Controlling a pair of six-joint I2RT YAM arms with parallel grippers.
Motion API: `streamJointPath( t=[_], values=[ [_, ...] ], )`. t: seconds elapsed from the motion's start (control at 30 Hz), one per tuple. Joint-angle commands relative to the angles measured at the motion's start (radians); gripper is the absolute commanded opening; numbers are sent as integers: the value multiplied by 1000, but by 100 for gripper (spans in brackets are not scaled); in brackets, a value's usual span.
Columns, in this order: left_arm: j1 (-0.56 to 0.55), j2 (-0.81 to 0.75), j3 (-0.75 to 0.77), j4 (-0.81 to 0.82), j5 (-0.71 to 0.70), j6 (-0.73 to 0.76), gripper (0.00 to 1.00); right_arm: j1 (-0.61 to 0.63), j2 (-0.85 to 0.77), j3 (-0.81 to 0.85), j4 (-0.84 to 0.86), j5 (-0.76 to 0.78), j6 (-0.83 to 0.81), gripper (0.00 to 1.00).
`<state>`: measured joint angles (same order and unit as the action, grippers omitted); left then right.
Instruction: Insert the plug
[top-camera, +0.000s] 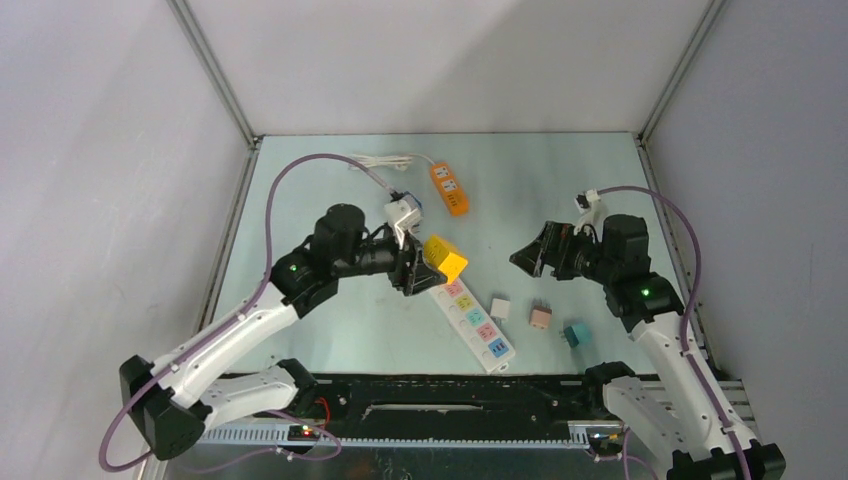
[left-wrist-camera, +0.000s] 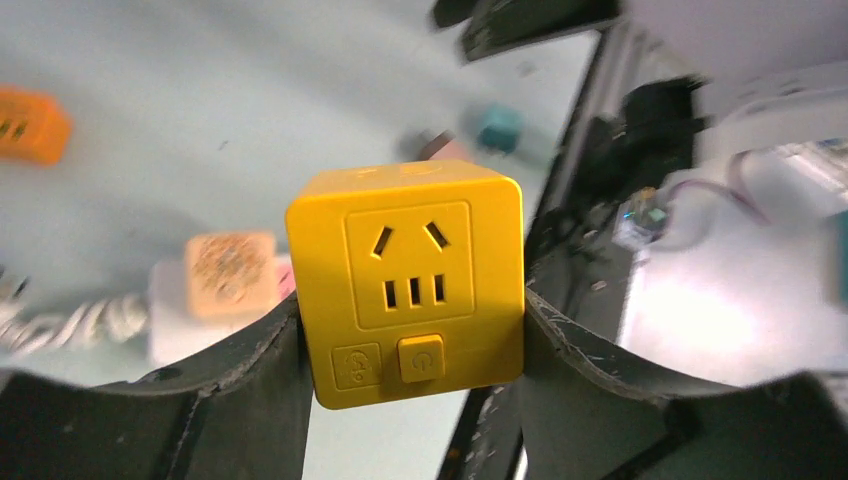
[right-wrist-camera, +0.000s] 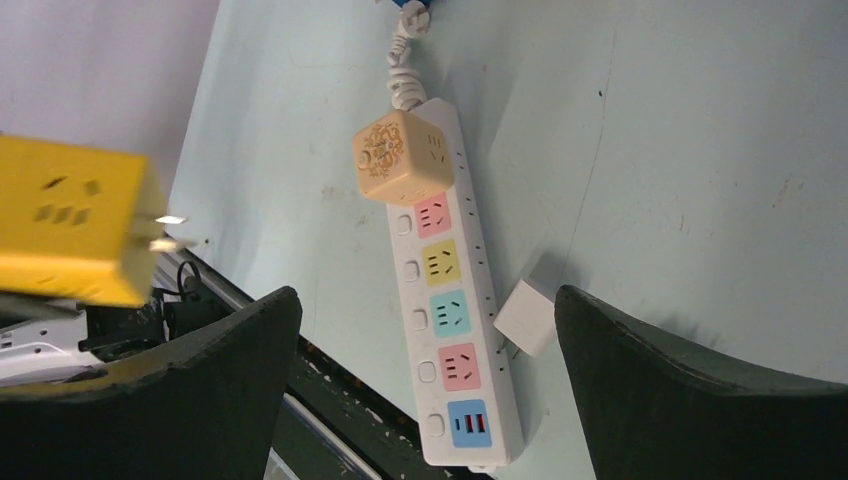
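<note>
My left gripper (top-camera: 425, 266) is shut on a yellow cube plug (top-camera: 446, 260), which hangs high above the upper end of the white power strip (top-camera: 475, 325). In the left wrist view the plug (left-wrist-camera: 405, 285) fills the space between both fingers, with its socket face and button towards the camera. The right wrist view shows the plug (right-wrist-camera: 70, 235) with its metal prongs pointing right. The strip (right-wrist-camera: 450, 330) has coloured sockets, and a peach cube (right-wrist-camera: 403, 158) sits in its top one. My right gripper (top-camera: 530, 258) hovers open to the right of the strip, holding nothing.
A white cube (top-camera: 500, 307), a pink cube (top-camera: 541, 318) and a teal cube (top-camera: 576, 335) lie right of the strip. An orange power strip (top-camera: 450, 188) and a white cable (top-camera: 403, 213) are at the back. The black frame rail (top-camera: 450, 385) runs along the near edge.
</note>
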<state>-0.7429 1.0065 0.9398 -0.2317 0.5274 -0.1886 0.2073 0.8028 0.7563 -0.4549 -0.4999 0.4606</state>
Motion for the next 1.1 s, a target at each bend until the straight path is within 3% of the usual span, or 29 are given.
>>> streamJointPath(
  t=[0.0, 0.3, 1.07],
  values=[
    [4, 60, 100, -182, -205, 216, 0, -3, 4, -11, 1, 7, -23, 99],
    [-38, 273, 222, -349, -241, 200, 0, -4, 10, -20, -7, 22, -36, 100],
    [-291, 500, 244, -211, -453, 52, 0, -25, 7, -73, -9, 69, -30, 100]
  ],
)
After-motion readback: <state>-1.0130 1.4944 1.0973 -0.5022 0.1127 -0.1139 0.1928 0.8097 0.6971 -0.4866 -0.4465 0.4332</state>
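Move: The yellow plug already sits in the left hand's fingers; the power strip's free yellow and teal sockets lie about 7 cm to that hand's right, 2 cm ahead and 23 cm below. The beige plug on the strip is about 10 cm ahead, 1 cm right and 21 cm below; the white charger 3 cm ahead, 13 cm right, 25 cm below. From the right hand, those sockets are some 11 cm left, 2 cm back and 18 cm below. The yellow plug, still gripped by the left hand, is lowered about 16 cm towards the middle sockets, first swinging slightly forward and left, then coming back and going right while the wrist rolls some 35 degrees to point the fingers steeply down. The empty right hand sinks a few centimetres, still open. ##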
